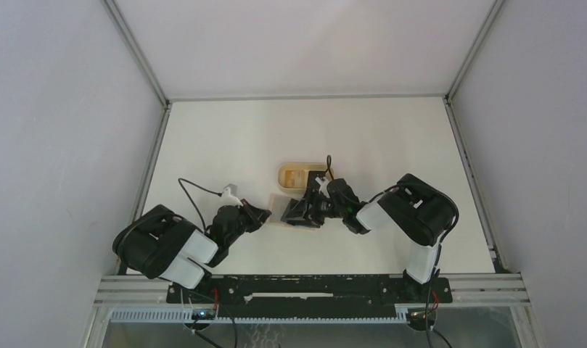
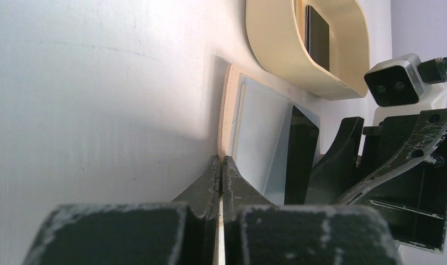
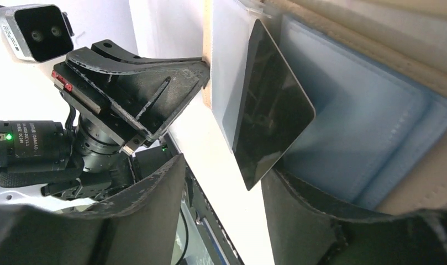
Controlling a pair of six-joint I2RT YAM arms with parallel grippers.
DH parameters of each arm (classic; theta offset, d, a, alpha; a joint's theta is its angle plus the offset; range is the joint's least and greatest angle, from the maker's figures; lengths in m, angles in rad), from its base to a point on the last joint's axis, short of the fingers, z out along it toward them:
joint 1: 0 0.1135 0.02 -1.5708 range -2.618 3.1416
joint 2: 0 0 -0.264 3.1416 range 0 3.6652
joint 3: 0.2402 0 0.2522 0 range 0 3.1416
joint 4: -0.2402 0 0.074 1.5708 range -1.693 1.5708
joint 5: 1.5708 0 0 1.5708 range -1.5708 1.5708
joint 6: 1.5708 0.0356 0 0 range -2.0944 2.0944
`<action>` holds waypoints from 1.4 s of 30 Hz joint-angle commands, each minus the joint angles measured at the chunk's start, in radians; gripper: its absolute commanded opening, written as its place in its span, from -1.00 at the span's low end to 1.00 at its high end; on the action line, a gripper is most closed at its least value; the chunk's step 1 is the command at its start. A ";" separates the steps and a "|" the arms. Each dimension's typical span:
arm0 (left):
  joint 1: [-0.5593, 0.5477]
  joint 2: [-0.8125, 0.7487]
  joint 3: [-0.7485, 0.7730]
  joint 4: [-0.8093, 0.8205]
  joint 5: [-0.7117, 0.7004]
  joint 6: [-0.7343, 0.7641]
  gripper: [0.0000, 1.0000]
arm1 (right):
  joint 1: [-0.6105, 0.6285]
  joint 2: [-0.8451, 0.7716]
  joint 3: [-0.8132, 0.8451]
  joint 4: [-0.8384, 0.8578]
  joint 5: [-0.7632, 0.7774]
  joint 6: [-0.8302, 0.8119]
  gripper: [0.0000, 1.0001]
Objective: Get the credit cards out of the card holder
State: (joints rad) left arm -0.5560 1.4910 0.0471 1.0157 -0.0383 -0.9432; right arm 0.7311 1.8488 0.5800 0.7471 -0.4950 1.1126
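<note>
The tan card holder (image 1: 278,204) lies open on the table, its pale blue inside (image 3: 364,127) showing. My left gripper (image 2: 221,160) is shut on the holder's thin tan edge (image 2: 227,110); it also shows from above (image 1: 265,215). A black credit card (image 3: 271,105) stands tilted up out of the holder (image 2: 301,154). My right gripper (image 3: 225,168) is open around the card's lower corner, with one finger (image 3: 320,204) under the card and the other finger (image 3: 154,187) well apart from it. In the top view the right gripper (image 1: 305,210) sits over the holder.
An oval tan tray (image 1: 301,175) lies just behind the holder, and a dark card (image 2: 317,36) leans inside it against the tray's wall (image 2: 276,49). The two grippers are close together over the holder. Grey walls enclose the white table (image 1: 392,145).
</note>
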 commanded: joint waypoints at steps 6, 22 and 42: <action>-0.001 0.031 0.004 -0.043 0.005 0.012 -1.00 | -0.036 -0.021 -0.037 -0.043 0.044 -0.056 -0.17; -0.002 0.024 -0.001 -0.034 0.008 0.014 -1.00 | -0.094 -0.153 -0.058 -0.235 0.019 -0.180 -1.00; -0.001 -0.007 -0.022 -0.006 0.012 0.022 -1.00 | -0.339 -0.200 0.491 -1.067 -0.040 -0.613 -1.00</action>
State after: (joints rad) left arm -0.5560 1.4986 0.0467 1.0290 -0.0299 -0.9428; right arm 0.4034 1.5398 0.9913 -0.1524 -0.5526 0.5903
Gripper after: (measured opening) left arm 0.008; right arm 0.007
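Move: The black card sticks up slanted out of the card holder near its fold, between my open right fingers, its middle about 2 cm to the left of my right hand, 1 cm ahead and 1 cm below. The holder's middle is straight below by 2 cm and about 1 cm ahead; the beige tray lies some 10 cm ahead and 3 cm to the right, 1 cm lower. From my left hand, the black card is about 6 cm to the right, level ahead, 1 cm higher. I draw my right hand a couple of centimetres to the right and slightly down while shutting its fingers on the near end of the black card. Then I pull the card on rightwards, about 9 cm in all, and swing it up some 12 cm and forward about 10, clear of the holder to the tray's right end, wrist tilting some 20 degrees. My left hand stays put, still pinching the holder's left edge. ##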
